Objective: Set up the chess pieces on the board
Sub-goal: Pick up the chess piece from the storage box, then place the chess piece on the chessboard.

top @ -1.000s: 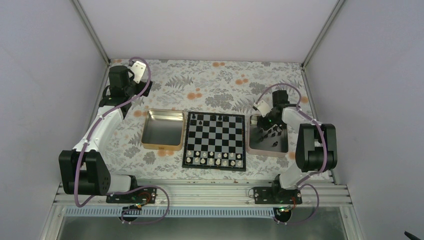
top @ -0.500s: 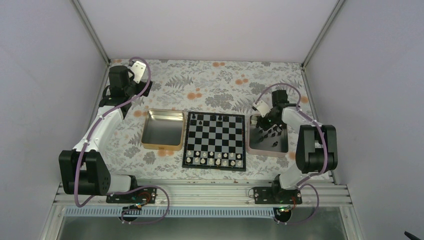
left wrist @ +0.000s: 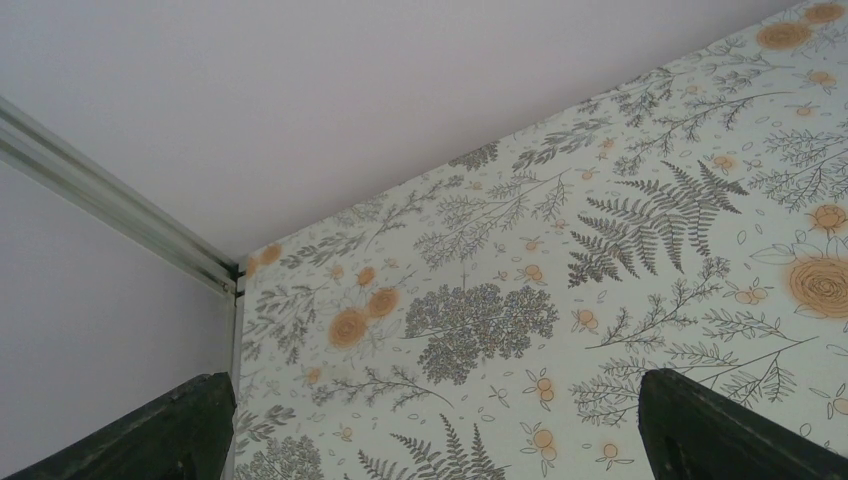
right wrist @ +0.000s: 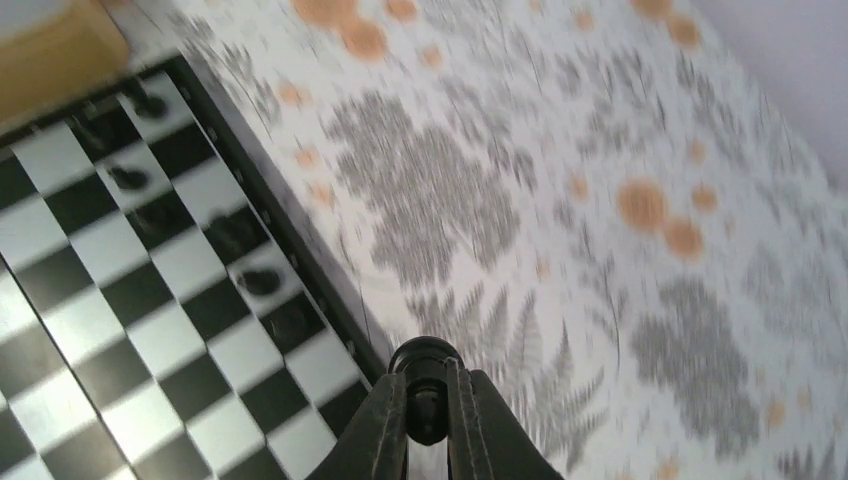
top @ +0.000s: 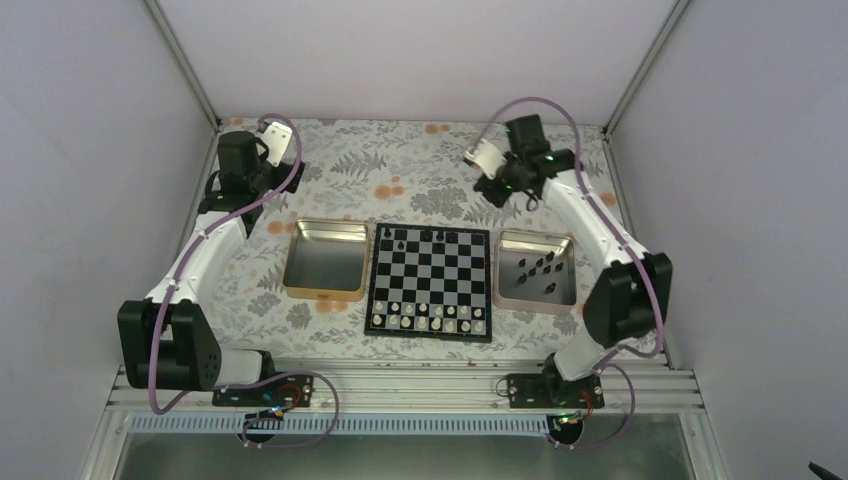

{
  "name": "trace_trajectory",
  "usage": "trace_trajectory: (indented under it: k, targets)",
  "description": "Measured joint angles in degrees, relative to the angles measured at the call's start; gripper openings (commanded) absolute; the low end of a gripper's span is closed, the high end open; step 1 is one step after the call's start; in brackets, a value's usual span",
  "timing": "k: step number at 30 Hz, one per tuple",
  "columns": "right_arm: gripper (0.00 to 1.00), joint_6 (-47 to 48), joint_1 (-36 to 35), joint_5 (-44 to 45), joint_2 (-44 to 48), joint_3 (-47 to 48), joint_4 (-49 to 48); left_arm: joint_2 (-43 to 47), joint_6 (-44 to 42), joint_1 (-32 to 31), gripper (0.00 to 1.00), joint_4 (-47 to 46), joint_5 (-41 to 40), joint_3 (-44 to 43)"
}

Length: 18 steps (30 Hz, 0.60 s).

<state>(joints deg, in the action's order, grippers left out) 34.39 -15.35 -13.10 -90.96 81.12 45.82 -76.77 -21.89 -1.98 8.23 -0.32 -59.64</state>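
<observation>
The board (top: 430,276) lies mid-table, with several black chess pieces (top: 425,236) on its far row and small white pieces (top: 428,316) along its near rows. More black chess pieces (top: 540,265) lie in the silver tray (top: 536,299) to its right. My right gripper (top: 526,201) hangs raised beyond the board's far right corner. In the right wrist view the right gripper (right wrist: 428,400) is shut on a black chess piece (right wrist: 425,358), above the cloth just off the board (right wrist: 150,300). My left gripper (left wrist: 440,440) stands open and holds nothing, facing the table's far left corner.
An empty gold tray (top: 325,293) sits against the board's left side. The floral cloth (top: 420,165) covers the table, with walls close on three sides. The left arm (top: 205,245) stretches along the left edge.
My right gripper shut on a black piece in the silver tray, then rose and swung to the far side past the board's corner. The left arm has not moved.
</observation>
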Motion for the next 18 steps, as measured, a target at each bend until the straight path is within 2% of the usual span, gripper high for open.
trace_trajectory:
  k: [3, 6, 12, 18]
  targets:
    - [0.07, 0.1, -4.8, -1.1, -6.3, 8.0, 0.5, 0.0, 0.0, 0.0, 1.00, 0.0, 0.0, 0.0]
    - [0.06, 0.3, -8.5, -2.2, -12.9, 11.8, 0.4, 0.0, 0.0, 0.0, 1.00, -0.2, 0.0, 0.4]
    - [0.07, 1.1, -14.3, -3.3, -22.3, 13.5, 0.5, 0.0, 0.0, 0.0, 1.00, -0.5, 0.0, 0.8]
    - [0.07, 1.5, -18.4, -4.2, -25.0, 13.5, 0.5, 0.0, 0.0, 0.0, 1.00, -0.4, 0.1, 0.8]
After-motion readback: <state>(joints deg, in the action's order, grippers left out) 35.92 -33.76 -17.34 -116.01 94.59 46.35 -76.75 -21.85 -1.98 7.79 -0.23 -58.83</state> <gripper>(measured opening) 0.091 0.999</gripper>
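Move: The right hand already pinches a black chess piece; the empty light square in the board's far row, third from its left end, lies roughly 17 cm to its left, 3 cm back and 16 cm below. The black piece on the fourth square is about 3 cm to the right of that square, level with it; another stands in the second row, 3 cm nearer the base. From the idle left hand, the square is around 26 cm right, 6 cm back and 22 cm below. Still pinching the piece, the right hand swings about 16 cm left, sinking roughly 10 cm towards the far row. ##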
